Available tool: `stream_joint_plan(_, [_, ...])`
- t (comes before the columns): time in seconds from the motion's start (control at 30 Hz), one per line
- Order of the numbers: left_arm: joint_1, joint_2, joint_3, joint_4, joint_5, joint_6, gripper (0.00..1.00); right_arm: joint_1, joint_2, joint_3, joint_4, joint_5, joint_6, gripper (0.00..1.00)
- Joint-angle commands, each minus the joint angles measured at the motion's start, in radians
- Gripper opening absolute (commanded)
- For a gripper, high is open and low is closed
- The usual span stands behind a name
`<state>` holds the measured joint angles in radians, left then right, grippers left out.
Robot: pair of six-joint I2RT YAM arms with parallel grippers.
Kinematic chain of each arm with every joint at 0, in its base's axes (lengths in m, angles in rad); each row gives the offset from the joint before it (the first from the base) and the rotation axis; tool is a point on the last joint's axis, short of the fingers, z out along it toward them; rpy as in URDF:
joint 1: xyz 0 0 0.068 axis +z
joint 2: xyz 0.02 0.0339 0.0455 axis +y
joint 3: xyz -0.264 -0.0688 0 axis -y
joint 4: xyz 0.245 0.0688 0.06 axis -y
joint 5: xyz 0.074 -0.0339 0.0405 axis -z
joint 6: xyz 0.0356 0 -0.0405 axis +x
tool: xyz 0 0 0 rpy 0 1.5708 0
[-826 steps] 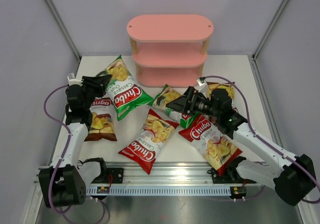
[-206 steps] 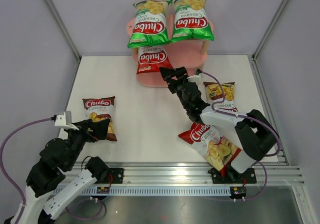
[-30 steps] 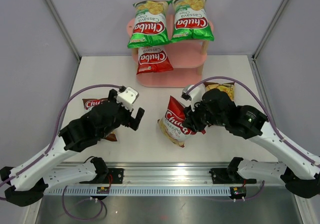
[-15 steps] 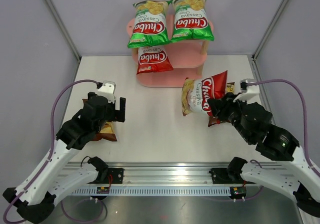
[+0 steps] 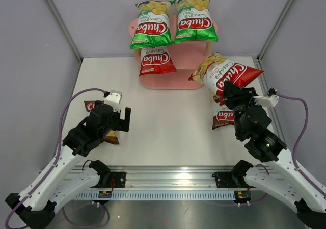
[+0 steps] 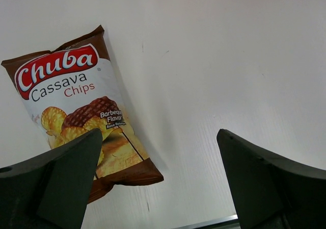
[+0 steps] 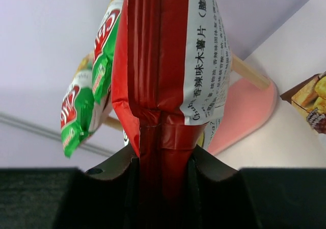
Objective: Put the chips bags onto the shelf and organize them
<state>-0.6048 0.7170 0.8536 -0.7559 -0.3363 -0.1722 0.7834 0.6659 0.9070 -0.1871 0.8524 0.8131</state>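
My right gripper [image 5: 232, 93] [image 7: 163, 162] is shut on the top seam of a red chips bag [image 5: 227, 72] [image 7: 163, 60], holding it in the air just right of the pink shelf [image 5: 175, 81] [image 7: 244, 111]. Two green chips bags [image 5: 151, 27] [image 5: 194, 22] lie side by side on the top board. Another red bag [image 5: 155, 61] sits on the left of the middle board. A brown bag [image 5: 222, 118] lies on the table under my right arm. My left gripper [image 5: 118, 123] [image 6: 158, 188] hangs open over the table, beside the lower right corner of a second brown bag [image 6: 76, 117].
The white table [image 5: 168, 122] has a metal rail along its near edge [image 5: 173, 180]. Grey walls with slanted corner posts close in the back and sides. The right half of the shelf's middle board [image 5: 196, 58] is bare.
My right arm has swung the red bag from the table's middle up and right, toward the shelf's right end. My left arm has drawn back left over the brown bag, still open.
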Motion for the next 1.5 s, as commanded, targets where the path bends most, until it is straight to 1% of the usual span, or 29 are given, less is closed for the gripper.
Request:
stream_joint_plan(0.0, [0.005,-0.008,-0.013,0.075,0.052,0.014,0.99,-0.071,0.021,-0.049,0.319,0.024,0.187,0.0])
stream_joint_plan(0.07, [0.005,-0.025,-0.019,0.082,0.068,0.014,0.99,-0.094,0.035,-0.098,0.435,0.022,0.189,0.0])
stream_joint_plan(0.13, [0.004,-0.037,-0.028,0.093,0.083,0.014,0.99,-0.113,0.057,-0.141,0.51,0.017,0.208,0.0])
stream_joint_plan(0.3, [0.004,-0.059,-0.034,0.102,0.094,0.016,0.99,-0.171,0.155,-0.201,0.678,-0.079,0.229,0.0])
stream_joint_plan(0.33, [0.004,-0.056,-0.036,0.102,0.103,0.019,0.99,-0.174,0.168,-0.213,0.742,-0.09,0.218,0.0])
stream_joint_plan(0.4, [0.004,-0.054,-0.034,0.105,0.108,0.017,0.99,-0.191,0.211,-0.201,0.752,-0.125,0.227,0.0])
stream_joint_plan(0.47, [0.004,-0.054,-0.037,0.107,0.118,0.019,0.99,-0.214,0.239,-0.198,0.813,-0.148,0.218,0.0])
stream_joint_plan(0.6, [0.004,-0.057,-0.041,0.11,0.128,0.02,0.99,-0.245,0.306,-0.18,0.828,-0.18,0.254,0.0])
stream_joint_plan(0.9, [0.002,-0.067,-0.044,0.115,0.157,0.027,0.99,-0.257,0.441,-0.16,0.948,-0.217,0.274,0.0])
stream_joint_plan(1.03, [0.002,-0.071,-0.044,0.115,0.164,0.03,0.99,-0.26,0.488,-0.161,0.991,-0.204,0.291,0.0])
stream_joint_plan(1.17, [0.002,-0.082,-0.044,0.119,0.174,0.031,0.99,-0.268,0.529,-0.166,1.018,-0.15,0.299,0.0])
stream_joint_plan(1.3, [0.0,-0.082,-0.045,0.119,0.183,0.033,0.99,-0.274,0.589,-0.145,1.038,-0.156,0.304,0.0])
stream_joint_plan(1.4, [0.0,-0.08,-0.044,0.119,0.181,0.033,0.99,-0.274,0.653,-0.128,1.089,-0.154,0.294,0.0])
stream_joint_plan(1.47, [0.0,-0.08,-0.044,0.115,0.177,0.031,0.99,-0.274,0.701,-0.122,1.146,-0.127,0.299,0.0])
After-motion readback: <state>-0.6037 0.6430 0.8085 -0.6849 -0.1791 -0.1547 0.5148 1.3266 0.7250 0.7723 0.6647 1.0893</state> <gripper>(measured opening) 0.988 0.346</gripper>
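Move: Ahead of the right hand by about 29 cm, some 9 cm to its left and 15 cm lower, lies the free right half of the shelf's middle board. The red bag already on that board is about 17 cm left of that spot and 5 cm nearer; the right green bag on the top board is straight above it by some 22 cm. From the left hand the free spot is roughly 33 cm ahead, 32 cm right and about level. Reaching forward about 15 cm and sinking some 7 cm, with a little drift left, the right hand carries the red bag it still pinches by one end, far end first, towards the gap under the top board. The wrist rolls nearly 20 degrees, left side rising, and noses up slightly; the grip holds. The open left hand eases 2–3 cm right. ##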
